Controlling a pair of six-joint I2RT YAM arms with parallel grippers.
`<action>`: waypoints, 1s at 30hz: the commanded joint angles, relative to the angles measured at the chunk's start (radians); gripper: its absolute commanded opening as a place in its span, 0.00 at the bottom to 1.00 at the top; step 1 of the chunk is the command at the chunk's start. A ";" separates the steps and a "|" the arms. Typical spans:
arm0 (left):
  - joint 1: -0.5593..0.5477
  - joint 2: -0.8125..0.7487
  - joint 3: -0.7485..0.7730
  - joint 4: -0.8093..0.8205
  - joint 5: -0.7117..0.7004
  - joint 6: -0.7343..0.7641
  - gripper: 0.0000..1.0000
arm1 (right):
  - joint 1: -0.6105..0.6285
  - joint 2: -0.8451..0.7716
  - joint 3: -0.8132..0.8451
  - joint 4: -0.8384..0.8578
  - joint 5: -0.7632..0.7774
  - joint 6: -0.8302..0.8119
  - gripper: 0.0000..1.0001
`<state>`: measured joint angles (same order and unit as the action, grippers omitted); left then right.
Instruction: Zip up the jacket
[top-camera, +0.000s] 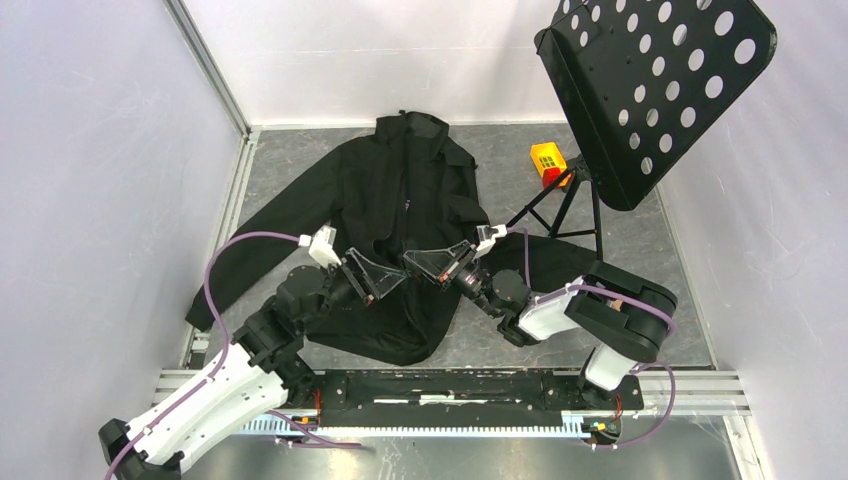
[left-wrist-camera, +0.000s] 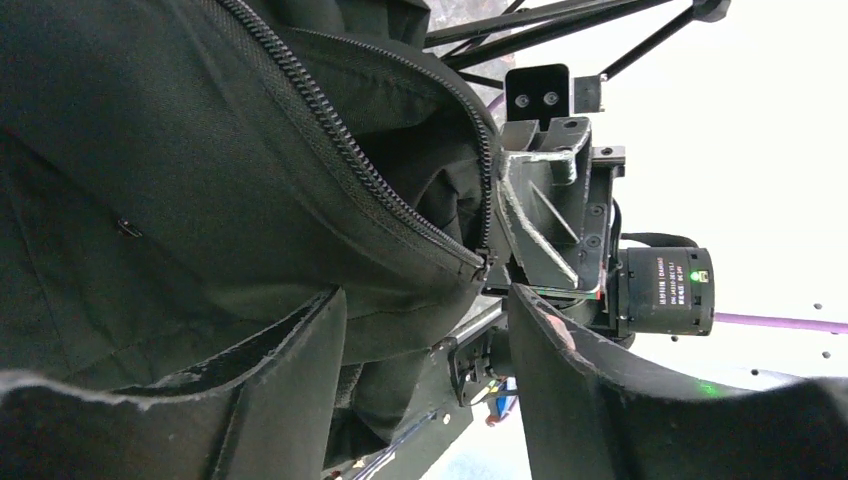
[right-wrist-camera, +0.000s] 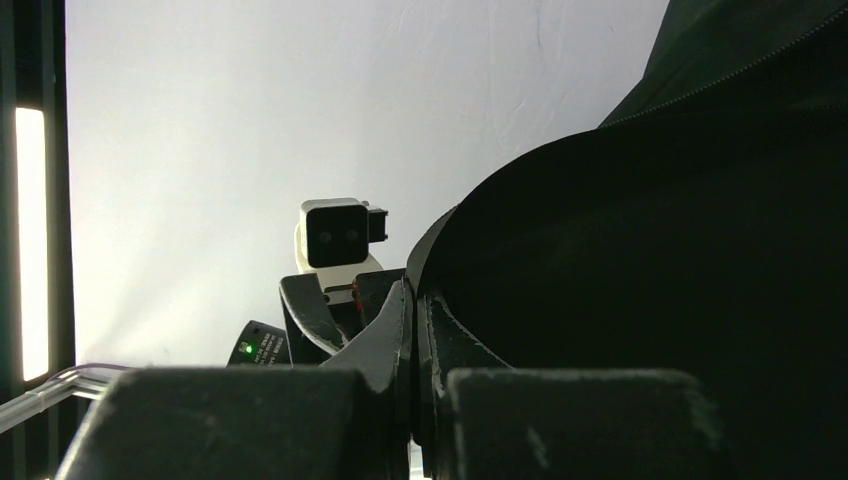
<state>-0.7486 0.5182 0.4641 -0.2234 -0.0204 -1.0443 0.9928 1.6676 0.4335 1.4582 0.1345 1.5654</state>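
The black jacket (top-camera: 400, 190) lies spread out with its collar at the far end and its front still open. In the left wrist view its zipper teeth (left-wrist-camera: 350, 155) run diagonally down to a small slider (left-wrist-camera: 483, 268). My left gripper (top-camera: 385, 272) (left-wrist-camera: 425, 335) hangs open over the lower front, with a fold of fabric between its fingers (left-wrist-camera: 300, 380) but not pinched. Facing it, my right gripper (top-camera: 425, 262) (right-wrist-camera: 412, 310) is shut on the jacket's edge beside the slider, and black fabric (right-wrist-camera: 650, 250) drapes over its right finger.
A black perforated music stand (top-camera: 660, 80) leans over the far right, its tripod legs (top-camera: 560, 205) touching the jacket's right sleeve. A yellow and red block (top-camera: 548, 162) sits by the legs. White walls close in on three sides, and a metal rail (top-camera: 450, 392) runs along the near edge.
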 joint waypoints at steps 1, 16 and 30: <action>-0.006 0.026 0.005 0.046 0.042 -0.034 0.61 | -0.003 0.002 0.019 0.071 0.004 0.008 0.00; -0.006 0.078 0.002 0.130 0.103 -0.036 0.44 | -0.003 0.003 0.024 0.067 0.013 0.012 0.00; -0.007 0.119 -0.005 0.113 0.106 0.064 0.02 | 0.003 0.020 0.062 0.056 0.034 0.019 0.00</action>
<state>-0.7486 0.6212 0.4622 -0.1253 0.0631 -1.0512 0.9928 1.6699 0.4408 1.4498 0.1368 1.5673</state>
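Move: The zipper's bottom end, with its slider, hangs just off my open left fingertips: about 2 cm ahead, 3 cm to the right and 1 cm higher. My closed right hand already holds the jacket's edge close by it; from there the zipper end is some 2 cm back, about level sideways and in height. The small white zip mark on the jacket front lies roughly 16 cm ahead of my left hand, 2 cm right and 17 cm lower. I ease my left hand about 2 cm to the right, towards the zipper's bottom end, dipping very slightly and turning a few degrees clockwise. On the way I shut its wide-open fingers until they pinch the jacket cloth right beside the zipper end. My right hand stays put and keeps its grip on the edge as a counter-hold. ##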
